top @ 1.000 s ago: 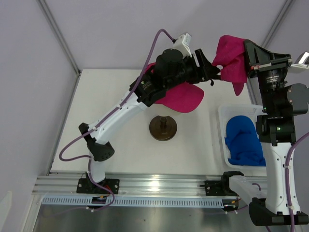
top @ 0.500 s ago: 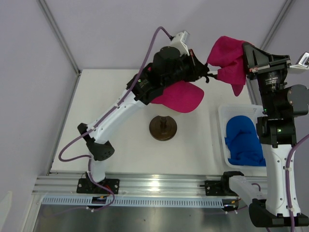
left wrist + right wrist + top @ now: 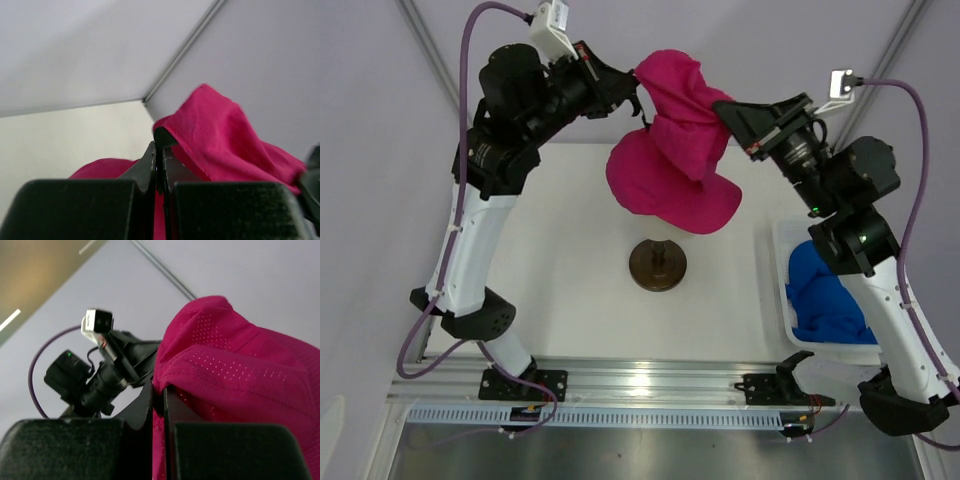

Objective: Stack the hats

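Note:
The magenta-pink hat (image 3: 672,160) hangs in the air above the back of the table, stretched between both grippers. My left gripper (image 3: 636,92) is shut on the hat's fabric edge from the left; in the left wrist view its jaws (image 3: 160,150) pinch the pink hat (image 3: 220,135). My right gripper (image 3: 725,112) is shut on the opposite side; in the right wrist view it (image 3: 159,392) grips the pink hat (image 3: 240,375). Blue hat fabric (image 3: 825,290) lies heaped in a white bin at the right.
A dark round stand (image 3: 658,265) with a short post sits mid-table, below and in front of the hanging hat. The white bin (image 3: 782,240) stands at the table's right edge. Grey walls close the back and sides. The left arm (image 3: 90,382) shows in the right wrist view.
The left gripper closed on the pink hat's edge. Both arms then swung to the left, the left one also rising, spreading the hat between them.

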You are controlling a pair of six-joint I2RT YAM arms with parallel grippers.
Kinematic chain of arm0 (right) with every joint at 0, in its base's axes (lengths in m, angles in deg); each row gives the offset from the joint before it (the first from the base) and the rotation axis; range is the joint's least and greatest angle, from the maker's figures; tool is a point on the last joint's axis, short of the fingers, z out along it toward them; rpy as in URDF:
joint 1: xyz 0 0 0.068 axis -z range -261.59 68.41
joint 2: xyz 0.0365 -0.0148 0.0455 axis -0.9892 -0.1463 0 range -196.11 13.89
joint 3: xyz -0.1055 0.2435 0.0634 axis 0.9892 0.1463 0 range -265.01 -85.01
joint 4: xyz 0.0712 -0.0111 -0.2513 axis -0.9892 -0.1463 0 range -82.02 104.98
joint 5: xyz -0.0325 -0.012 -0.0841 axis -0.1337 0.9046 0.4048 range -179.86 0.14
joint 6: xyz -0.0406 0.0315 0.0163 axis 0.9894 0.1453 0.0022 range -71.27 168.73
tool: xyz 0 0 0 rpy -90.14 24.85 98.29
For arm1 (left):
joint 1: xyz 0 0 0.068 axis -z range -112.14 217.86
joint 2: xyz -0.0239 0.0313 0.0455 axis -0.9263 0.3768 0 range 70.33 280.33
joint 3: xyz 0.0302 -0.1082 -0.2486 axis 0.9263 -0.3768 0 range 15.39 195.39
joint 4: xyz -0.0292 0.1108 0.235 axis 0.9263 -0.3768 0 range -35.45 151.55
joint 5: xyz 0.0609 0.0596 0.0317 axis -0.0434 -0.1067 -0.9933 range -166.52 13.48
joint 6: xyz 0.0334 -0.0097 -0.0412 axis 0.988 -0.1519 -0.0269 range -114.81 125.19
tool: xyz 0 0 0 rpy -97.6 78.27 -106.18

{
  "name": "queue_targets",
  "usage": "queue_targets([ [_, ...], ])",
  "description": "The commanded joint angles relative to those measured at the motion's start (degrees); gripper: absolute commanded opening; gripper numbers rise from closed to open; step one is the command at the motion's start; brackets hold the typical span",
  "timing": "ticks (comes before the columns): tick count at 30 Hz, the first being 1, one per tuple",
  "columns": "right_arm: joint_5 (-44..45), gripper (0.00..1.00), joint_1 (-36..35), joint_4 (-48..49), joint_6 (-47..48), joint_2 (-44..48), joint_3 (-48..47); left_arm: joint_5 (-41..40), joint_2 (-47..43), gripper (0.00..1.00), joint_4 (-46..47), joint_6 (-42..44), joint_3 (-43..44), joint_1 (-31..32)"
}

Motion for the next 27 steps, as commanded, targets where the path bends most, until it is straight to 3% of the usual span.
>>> queue_targets([
  [1,13.4,0.00,-9.0,-2.6,10.3,0.0,-4.6,3.6,0.0,0.01,-6.8,3.5,-1.6,-4.2],
  [10,37.4,0.00,-32.9,-11.8,29.3,-12.7,-19.6,7.9,1.0,0.01,-9.6,5.4,-5.9,-10.9],
  [21,41.8,0.00,-33.5,-15.9,34.6,-20.1,-28.6,7.6,-0.2,0.01,-7.1,6.4,-14.1,-15.2],
  [27,38.9,0.00,-29.1,-17.3,35.7,-20.2,-34.4,8.8,-0.7,0.01,-5.5,6.0,-14.8,-15.4],
])
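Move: Just below the two hands is the worn hat on the mannequin head: level with the left hand, about 4 cm to its right and 17 cm down; from the right hand, 7 cm ahead, 8 cm left and 19 cm down. Slung between the hands is the second hat, its middle some 8 cm right of the left hand and 7 cm below it, and roughly 6 cm ahead, 4 cm left and 8 cm below the right hand. Lowering its pinched edge of the second hat about 14 cm, the left hand also eases forward and a little left, down along the far left side of the worn hat, its fingers tipping down. The right hand keeps its pinch and sweeps some 12 cm left over the head, then goes forward and slightly down, rolling its left side down about 30 degrees and turning clockwise. ##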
